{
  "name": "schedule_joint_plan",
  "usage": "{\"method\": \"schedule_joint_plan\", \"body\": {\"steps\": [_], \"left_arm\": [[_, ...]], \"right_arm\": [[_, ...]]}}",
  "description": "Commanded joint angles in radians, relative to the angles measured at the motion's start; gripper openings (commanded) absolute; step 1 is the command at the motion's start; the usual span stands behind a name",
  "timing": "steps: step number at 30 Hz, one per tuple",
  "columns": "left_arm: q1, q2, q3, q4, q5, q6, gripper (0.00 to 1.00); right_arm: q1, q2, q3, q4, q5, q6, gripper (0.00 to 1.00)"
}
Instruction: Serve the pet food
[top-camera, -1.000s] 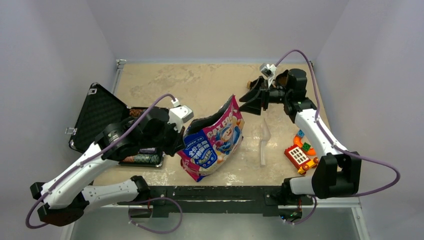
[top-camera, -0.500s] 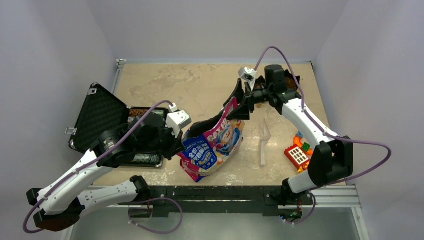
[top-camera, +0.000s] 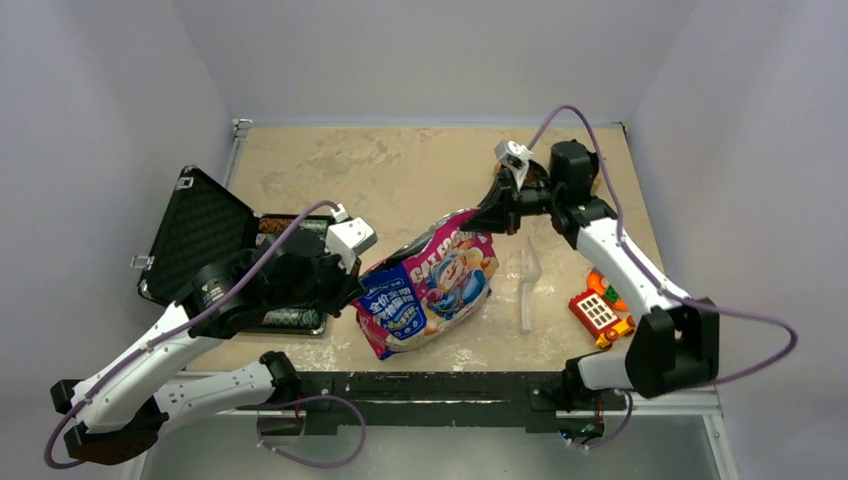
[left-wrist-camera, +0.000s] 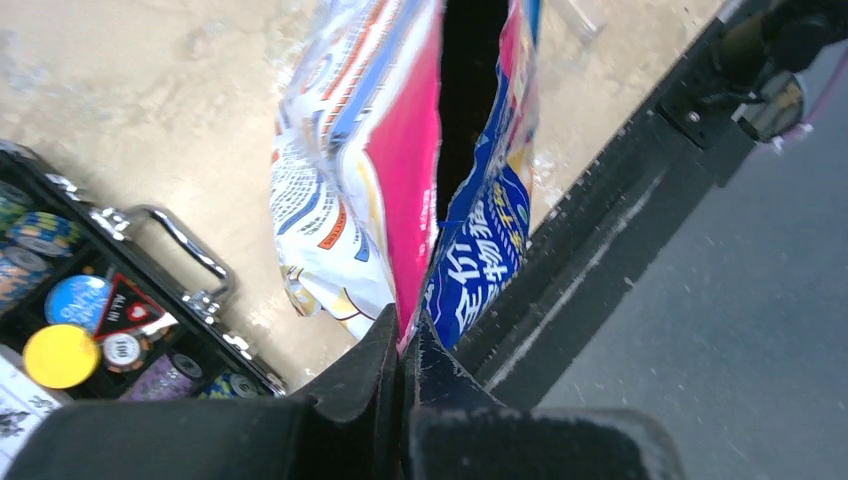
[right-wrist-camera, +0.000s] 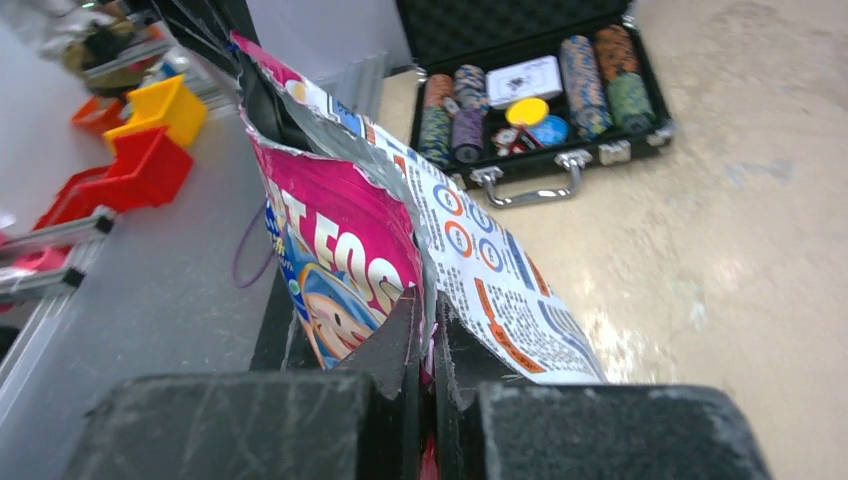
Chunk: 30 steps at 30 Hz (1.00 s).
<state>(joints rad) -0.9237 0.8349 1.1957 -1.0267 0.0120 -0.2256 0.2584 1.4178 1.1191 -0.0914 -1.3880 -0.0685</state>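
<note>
The pink, blue and white cartoon-printed foil bag (top-camera: 430, 290) lies slanted at the table's front middle, held at both ends of its torn top. My left gripper (top-camera: 357, 286) is shut on the bag's left corner (left-wrist-camera: 400, 300), its fingertips (left-wrist-camera: 390, 340) pressed on the foil. My right gripper (top-camera: 492, 217) is shut on the far right corner of the bag (right-wrist-camera: 350, 240), the foil pinched between its pads (right-wrist-camera: 405, 325). The mouth of the bag (left-wrist-camera: 462, 90) gapes dark. The pet food itself is hidden inside.
An open black case (top-camera: 205, 235) of poker chips (top-camera: 290, 318) sits at the left, also seen as the case (right-wrist-camera: 530, 90). A clear plastic scoop (top-camera: 527, 285) lies right of the bag. Toy blocks (top-camera: 600, 310) sit at the right front. The black front rail (left-wrist-camera: 620, 230) borders the table.
My right gripper swung in from the back right, reached the bag's top corner and shut on it. The bag's top has been drawn rightward and lower. The left gripper kept its hold.
</note>
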Motion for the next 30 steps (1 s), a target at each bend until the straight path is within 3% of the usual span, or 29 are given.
{"method": "schedule_joint_plan", "body": {"steps": [1,5,8,11,14,18,25,28,30], "left_arm": [[0.008,0.006,0.042,0.093,-0.234,-0.014,0.00],[0.022,0.121,0.155,0.076,-0.424,-0.045,0.00],[0.047,0.187,0.221,0.074,-0.448,-0.030,0.00],[0.077,0.223,0.263,0.024,-0.450,-0.036,0.00],[0.097,0.227,0.286,-0.080,-0.434,-0.079,0.00],[0.102,0.239,0.357,-0.272,-0.272,-0.136,0.02],[0.102,0.294,0.644,-0.522,-0.064,-0.249,0.63],[0.101,0.321,0.781,-0.532,0.032,-0.335,0.75],[0.103,0.351,0.873,-0.512,0.078,-0.442,0.77]], "right_arm": [[-0.143,-0.238,-0.170,0.297,0.286,0.225,0.00],[-0.186,-0.426,-0.289,0.218,0.584,0.243,0.00],[-0.185,-0.560,-0.388,0.194,0.691,0.252,0.00],[-0.185,-0.691,-0.493,0.216,0.724,0.266,0.00],[-0.171,-0.717,-0.520,0.180,0.655,0.261,0.00],[-0.091,-0.712,-0.490,0.121,0.674,0.205,0.00],[-0.041,-0.643,-0.412,0.096,0.680,0.164,0.00],[-0.036,-0.622,-0.390,0.096,0.670,0.153,0.00],[-0.033,-0.613,-0.370,0.076,0.667,0.143,0.00]]}}
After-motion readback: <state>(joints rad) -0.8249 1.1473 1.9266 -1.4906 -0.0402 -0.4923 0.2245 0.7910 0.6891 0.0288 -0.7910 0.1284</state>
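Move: Both my hands already hold the open cat food bag by opposite ends of its mouth. From my left hand the bag's middle lies about 4 cm ahead, 14 cm to the right and 12 cm down; the chip case is some 10 cm ahead, 20 cm left and 22 cm below. From my right hand the bag's middle is roughly 9 cm back, 10 cm left and 12 cm down, and the clear scoop about 5 cm back, 18 cm right and 23 cm below. Keeping both pinches, I swing the bag square: my left hand carries its corner forward about 8 cm while my right drags the other corner right and somewhat back, turning clockwise some 35 degrees. Then my left fingers open wide, let go, and the hand draws back and rises about 11 cm; my right keeps its pinch. ##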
